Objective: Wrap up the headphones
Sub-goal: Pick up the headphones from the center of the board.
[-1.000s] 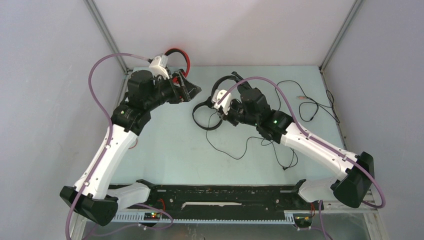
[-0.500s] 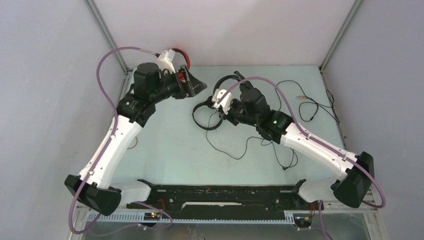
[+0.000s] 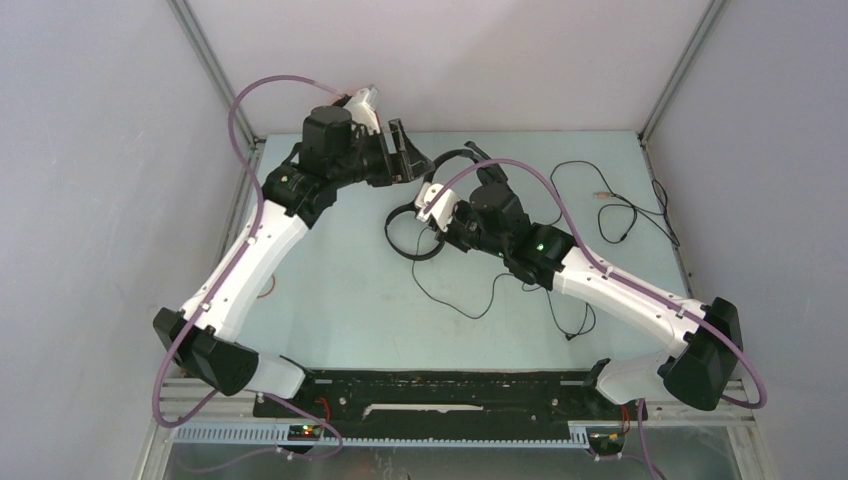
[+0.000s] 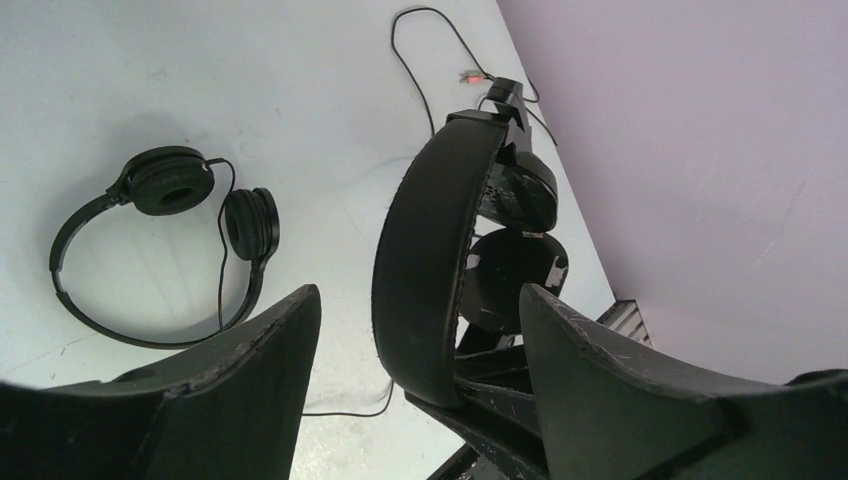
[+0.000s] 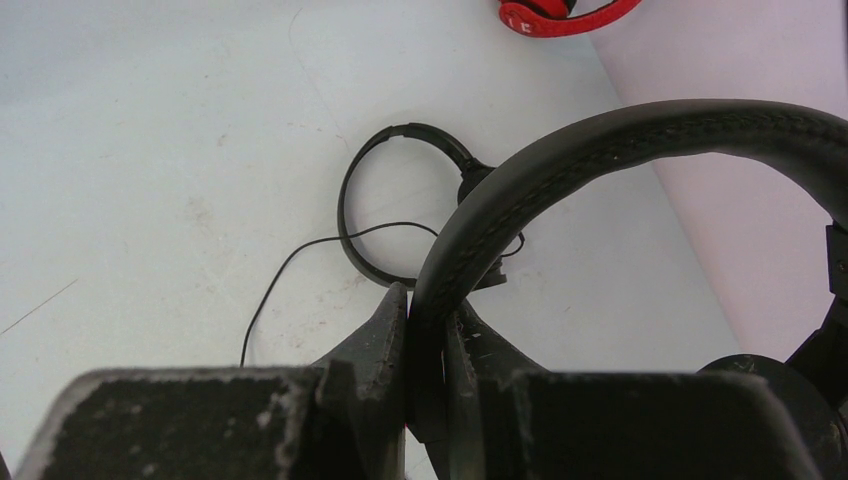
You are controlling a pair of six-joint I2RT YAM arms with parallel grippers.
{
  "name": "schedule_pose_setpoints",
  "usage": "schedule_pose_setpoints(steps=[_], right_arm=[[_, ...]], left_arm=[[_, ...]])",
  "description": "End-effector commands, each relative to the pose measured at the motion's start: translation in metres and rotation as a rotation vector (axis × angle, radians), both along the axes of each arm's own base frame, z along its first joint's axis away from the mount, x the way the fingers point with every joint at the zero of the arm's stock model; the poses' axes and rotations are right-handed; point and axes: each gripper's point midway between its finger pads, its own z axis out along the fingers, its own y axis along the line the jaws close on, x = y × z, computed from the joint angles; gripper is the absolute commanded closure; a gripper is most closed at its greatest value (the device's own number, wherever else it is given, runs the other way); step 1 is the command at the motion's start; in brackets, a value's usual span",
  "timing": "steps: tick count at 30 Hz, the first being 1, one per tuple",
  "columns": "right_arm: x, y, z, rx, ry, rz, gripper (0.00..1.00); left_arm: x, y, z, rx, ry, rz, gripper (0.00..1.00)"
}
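My right gripper (image 5: 430, 295) is shut on the padded headband of a black pair of headphones (image 5: 640, 130) and holds it upright above the table (image 3: 330, 290). My left gripper (image 4: 418, 290) is open and straddles the same headband (image 4: 430, 250), with a gap on each side. From above, the left gripper (image 3: 408, 150) sits just behind the right gripper (image 3: 440, 210). A second, thin black headset (image 3: 405, 240) lies flat below them. A red headset (image 5: 560, 18) lies at the back wall, hidden behind the left arm in the top view.
Thin black cable (image 3: 480, 300) trails loosely across the table in front of the right arm. More cable with a small plug (image 3: 600, 195) lies at the back right. Grey walls close the back and both sides.
My left arm has swung right, away from the red headset, bringing its jaws around the held headband; they have narrowed slightly. The right arm has hardly moved.
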Motion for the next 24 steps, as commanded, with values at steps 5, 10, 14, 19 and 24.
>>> schedule_pose_setpoints(steps=[5,10,14,19,24], right_arm=[[0.022,0.002,0.03,0.058,-0.128,-0.081,1.0],[0.026,0.002,0.03,0.054,-0.139,-0.1,1.0],[0.028,0.003,0.026,0.046,-0.141,-0.112,1.0],[0.029,0.006,0.022,0.039,-0.136,-0.109,1.0],[0.026,0.012,0.009,0.026,-0.095,-0.059,0.82]], left_arm=[[0.011,-0.007,0.005,0.102,-0.073,0.04,0.25],[0.022,-0.021,-0.016,0.166,-0.053,0.024,0.28],[0.032,-0.026,-0.032,0.243,-0.05,0.047,0.31],[0.042,-0.027,-0.042,0.315,-0.055,0.083,0.57],[0.046,-0.026,-0.036,0.31,-0.067,0.094,1.0]])
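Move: The black headphones hang from the closed right gripper. The near stretch of their headband is about 2 cm ahead of the left hand, 3 cm to its right and 6 cm below it. The right gripper sits about 5 cm back, 2 cm right and 9 cm below. The flat black headphones lie on the table, about 4 cm ahead, 4 cm left and 33 cm down. From the right hand, that headband stretch is about 6 cm ahead, 0 cm sideways and 3 cm up. Bring the open left gripper down about 7 cm, easing forward and slightly right onto the headband beside the right gripper. Roll its left side up some 20 degrees so the fingers point more steeply down, then shut them to pinch the band. Keep the right gripper's hold and carry the headphones about 2 cm forward, rising a touch before sinking a little. ##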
